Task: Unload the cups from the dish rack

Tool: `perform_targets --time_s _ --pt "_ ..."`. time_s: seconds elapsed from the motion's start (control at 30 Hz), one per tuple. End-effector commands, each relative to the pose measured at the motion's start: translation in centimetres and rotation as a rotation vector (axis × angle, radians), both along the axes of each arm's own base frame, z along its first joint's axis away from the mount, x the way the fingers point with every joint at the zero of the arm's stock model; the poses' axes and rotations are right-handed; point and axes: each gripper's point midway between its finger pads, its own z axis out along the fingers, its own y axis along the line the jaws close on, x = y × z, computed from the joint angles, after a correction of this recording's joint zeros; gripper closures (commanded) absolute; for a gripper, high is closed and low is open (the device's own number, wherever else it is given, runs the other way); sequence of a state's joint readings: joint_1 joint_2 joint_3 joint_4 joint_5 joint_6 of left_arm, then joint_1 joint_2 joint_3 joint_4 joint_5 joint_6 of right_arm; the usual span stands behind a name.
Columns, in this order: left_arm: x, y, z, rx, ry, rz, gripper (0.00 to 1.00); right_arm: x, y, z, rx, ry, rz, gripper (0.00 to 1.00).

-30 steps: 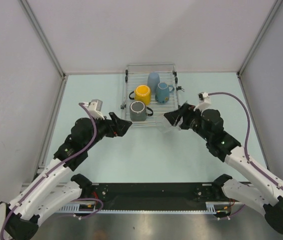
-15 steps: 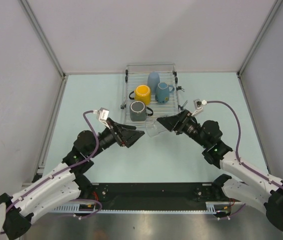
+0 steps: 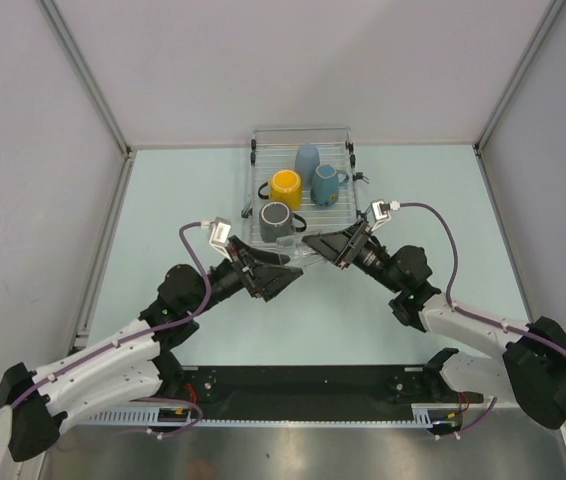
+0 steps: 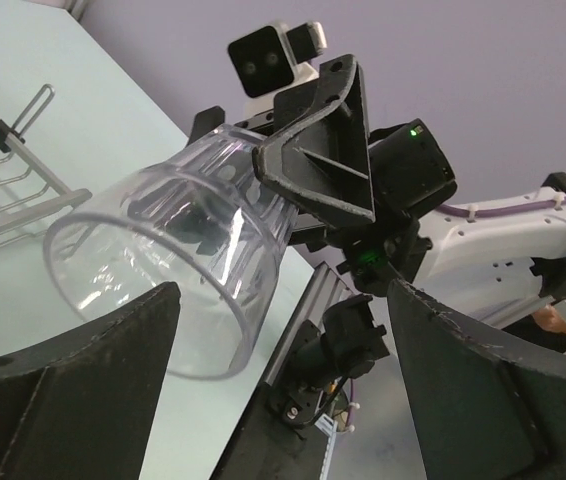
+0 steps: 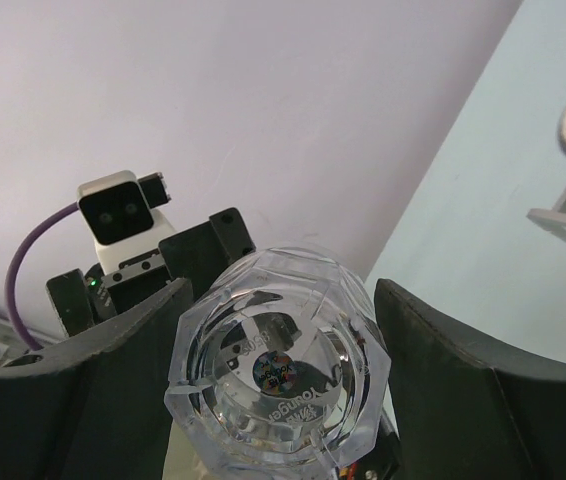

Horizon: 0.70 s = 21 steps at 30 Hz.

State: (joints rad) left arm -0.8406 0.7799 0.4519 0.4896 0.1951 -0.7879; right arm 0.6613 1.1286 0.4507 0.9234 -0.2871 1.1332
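A clear glass tumbler (image 3: 304, 256) hangs in the air just in front of the dish rack (image 3: 259, 176), lying sideways. My right gripper (image 3: 313, 246) is shut on the tumbler (image 5: 278, 375), whose base faces the right wrist camera. My left gripper (image 3: 285, 274) stands open, facing the tumbler's mouth (image 4: 158, 275) from the other side; its fingers (image 4: 73, 390) do not touch the glass. In the rack stand the yellow mug (image 3: 285, 188), the dark grey mug (image 3: 276, 221), the blue handled mug (image 3: 325, 184) and the pale blue cup (image 3: 307, 158).
The rack's near corner (image 4: 8, 175) shows at the left of the left wrist view. Grey walls enclose the pale green table (image 3: 183, 190) on three sides. The arms' black base rail (image 3: 303, 385) runs along the near edge.
Both arms have swung in toward the middle. The right gripper has carried the tumbler leftward in front of the rack, and the left gripper has come up to its mouth.
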Motion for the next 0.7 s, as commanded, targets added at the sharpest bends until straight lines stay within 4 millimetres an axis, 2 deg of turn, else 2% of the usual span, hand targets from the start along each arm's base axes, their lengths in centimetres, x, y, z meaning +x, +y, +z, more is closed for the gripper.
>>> perform_targets --time_s 0.0,0.13,0.23,0.27,0.33,0.37,0.43,0.47,0.57,0.67 --pt "-0.9 -0.4 1.8 -0.064 -0.052 -0.036 0.11 -2.4 0.4 4.7 0.161 -0.128 0.087 1.00" --pt "-1.0 -0.5 1.5 -0.062 -0.051 -0.031 0.16 -3.2 1.1 5.1 0.184 -0.147 0.126 1.00" --pt "-1.0 -0.4 1.2 -0.064 -0.045 -0.027 0.24 -3.9 1.3 5.3 0.217 -0.158 0.162 1.00" --pt "-0.9 -0.4 1.1 -0.063 -0.044 -0.026 0.33 -3.9 1.4 5.0 0.219 -0.152 0.162 1.00" --pt "-1.0 -0.3 1.1 -0.066 -0.045 -0.024 0.42 -4.0 1.4 5.0 0.233 -0.147 0.166 1.00" --pt "-1.0 -0.3 1.0 -0.065 -0.044 -0.023 0.52 -4.0 1.4 4.9 0.234 -0.146 0.167 1.00" --pt "-0.9 -0.2 1.0 -0.064 -0.046 -0.019 0.65 -4.1 1.5 4.8 0.230 -0.148 0.174 1.00" --pt "-1.0 -0.2 0.9 -0.064 -0.046 -0.019 0.78 -4.1 1.6 4.8 0.230 -0.148 0.177 1.00" --pt "-0.9 -0.3 0.7 -0.057 -0.040 -0.018 1.00 -4.3 1.9 4.5 0.216 -0.147 0.185 1.00" --pt "-0.8 -0.3 0.7 -0.055 -0.039 -0.014 1.00 -4.5 2.2 4.3 0.200 -0.143 0.197 1.00"
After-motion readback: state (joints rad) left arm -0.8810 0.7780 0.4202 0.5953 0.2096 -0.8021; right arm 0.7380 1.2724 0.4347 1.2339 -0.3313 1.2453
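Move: Just ahead of the left hand's open fingers, about 6 cm forward and 6 cm to its right at much the same height, is the clear cup, its mouth turned towards them. The right hand already grips the base end; the cup's middle is some 4 cm to that hand's left, and the left gripper about 10 cm left and 6 cm back. Low in the rack, 20 cm below the left hand, the grey mug stands some 26 cm ahead and 4 cm left, the yellow mug about 12 cm beyond the grey one and 3 cm to its right. Bringing the clear cup to the waiting left gripper, the right hand draws back about 3 cm and left 2.5 cm, rising slightly and turning some 10 degrees counter-clockwise, its grip kept. The left hand eases back only 1.5 cm and up 1 cm while its wide-open fingers shut almost fully, pinching the cup's thin wall at the rim, one finger inside the mouth. ##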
